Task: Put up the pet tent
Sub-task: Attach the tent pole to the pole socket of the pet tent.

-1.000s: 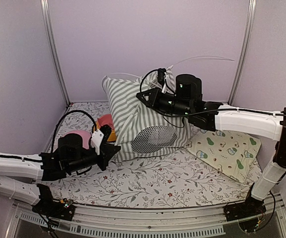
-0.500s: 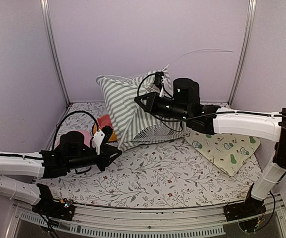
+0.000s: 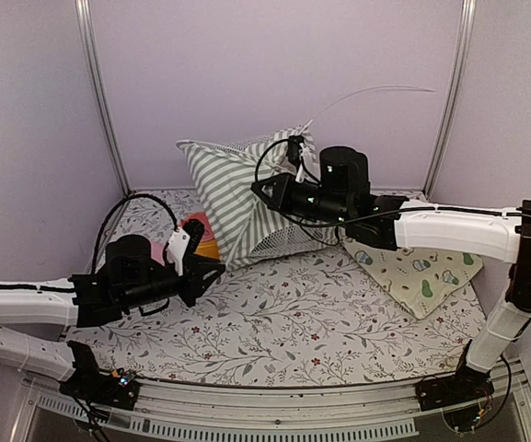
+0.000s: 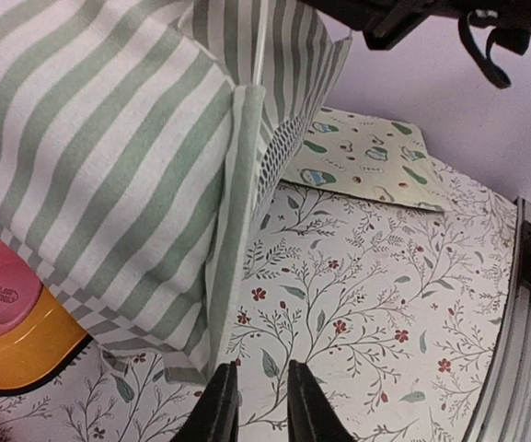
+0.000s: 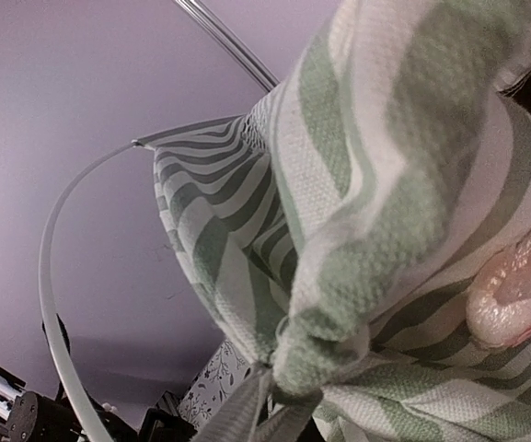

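Note:
The pet tent, green and white striped, leans tilted at the back of the table with its mesh window low on the right. A thin white pole arcs out of its top. My right gripper is shut on bunched tent fabric partway up the side; its fingers are hidden by cloth in the right wrist view. My left gripper stands part open well above the tablecloth with nothing between its fingers. The tent's bottom corner lies just right of it, apart from the fingertips.
An orange bowl with a pink part sits against the tent's left lower edge. The avocado-print mat lies at the right, partly under the right arm. Metal frame posts and lilac walls close in the back.
My left gripper has opened and let go of the tent's lower corner. The right gripper has barely moved.

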Tool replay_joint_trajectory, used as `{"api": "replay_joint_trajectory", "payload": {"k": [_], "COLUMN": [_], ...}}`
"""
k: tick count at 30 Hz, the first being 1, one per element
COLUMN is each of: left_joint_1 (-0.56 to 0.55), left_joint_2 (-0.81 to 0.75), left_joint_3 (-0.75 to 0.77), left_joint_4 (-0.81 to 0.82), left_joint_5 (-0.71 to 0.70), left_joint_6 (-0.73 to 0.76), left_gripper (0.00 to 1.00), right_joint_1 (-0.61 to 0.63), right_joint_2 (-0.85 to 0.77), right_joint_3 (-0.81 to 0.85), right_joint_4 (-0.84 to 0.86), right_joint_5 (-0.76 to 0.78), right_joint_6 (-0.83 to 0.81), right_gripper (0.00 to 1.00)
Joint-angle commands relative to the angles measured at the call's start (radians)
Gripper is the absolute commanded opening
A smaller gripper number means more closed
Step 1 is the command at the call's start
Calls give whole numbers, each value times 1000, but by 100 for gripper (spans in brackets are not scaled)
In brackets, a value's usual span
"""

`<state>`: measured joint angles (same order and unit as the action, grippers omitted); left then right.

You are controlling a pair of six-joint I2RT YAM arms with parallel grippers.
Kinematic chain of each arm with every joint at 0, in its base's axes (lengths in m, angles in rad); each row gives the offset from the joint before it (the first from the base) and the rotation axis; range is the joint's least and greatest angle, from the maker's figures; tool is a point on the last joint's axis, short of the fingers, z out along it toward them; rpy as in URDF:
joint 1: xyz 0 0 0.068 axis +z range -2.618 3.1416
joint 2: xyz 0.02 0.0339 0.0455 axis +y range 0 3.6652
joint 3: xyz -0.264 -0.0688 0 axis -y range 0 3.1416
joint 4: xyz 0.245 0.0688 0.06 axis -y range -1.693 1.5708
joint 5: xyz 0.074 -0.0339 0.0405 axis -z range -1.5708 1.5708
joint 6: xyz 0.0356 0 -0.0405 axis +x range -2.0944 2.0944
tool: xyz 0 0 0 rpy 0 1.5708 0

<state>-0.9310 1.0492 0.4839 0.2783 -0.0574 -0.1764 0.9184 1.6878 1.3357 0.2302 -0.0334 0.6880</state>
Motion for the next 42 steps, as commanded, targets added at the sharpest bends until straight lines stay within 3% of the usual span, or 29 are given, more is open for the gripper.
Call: {"api": "replay_joint_trajectory", "payload": {"k": [1,18,28,36,42], "left_joint_1": [4,3,3,1,1], "left_joint_2": [15,150,171,148,84], "left_joint_3": [48,97,119,126,177], "left_joint_4": [24,34,52,58,-18], "left_joint_5": [-47,-84,-97,-71,67], "left_joint_6": [30,63,79,88,57], "left_gripper": [21,22,0,0,0], "right_joint_1": [-5,-5,-4,-3,14], "right_joint_2": [1,2,9,5,-3], "right_joint_3": [17,40,40,40,26], "right_joint_4": [8,-14,-17,-32,-44], "right_joint_5": [21,17,10,32,155], "right_joint_6": [-59,-58,-56,-66,-138], "right_gripper": [0,0,0,0,0]}}
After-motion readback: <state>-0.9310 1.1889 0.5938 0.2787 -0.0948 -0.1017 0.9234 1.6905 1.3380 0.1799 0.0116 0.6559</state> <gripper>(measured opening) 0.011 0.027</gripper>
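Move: The lower end of the tent's striped pole sleeve hangs just off the left fingertips, about 3 cm ahead, 1 cm to the right and 2 cm lower. The pink bowl stands some 18 cm ahead of the left hand, 7 cm to its left and 15 cm down. From the right hand, which holds the gathered tent top, the sleeve end lies roughly 7 cm back, 6 cm left and 14 cm below. Towards the sleeve's lower end the left hand reaches about 3 cm forward and a little right, first bobbing up, then sinking some 3 cm, with a slight roll that lifts its left side. Its slightly open fingers shut fully there, then begin to rise; whether cloth is pinched can't be seen clearly. The right hand keeps its grip on the gathered top, sagging about 1 cm. ##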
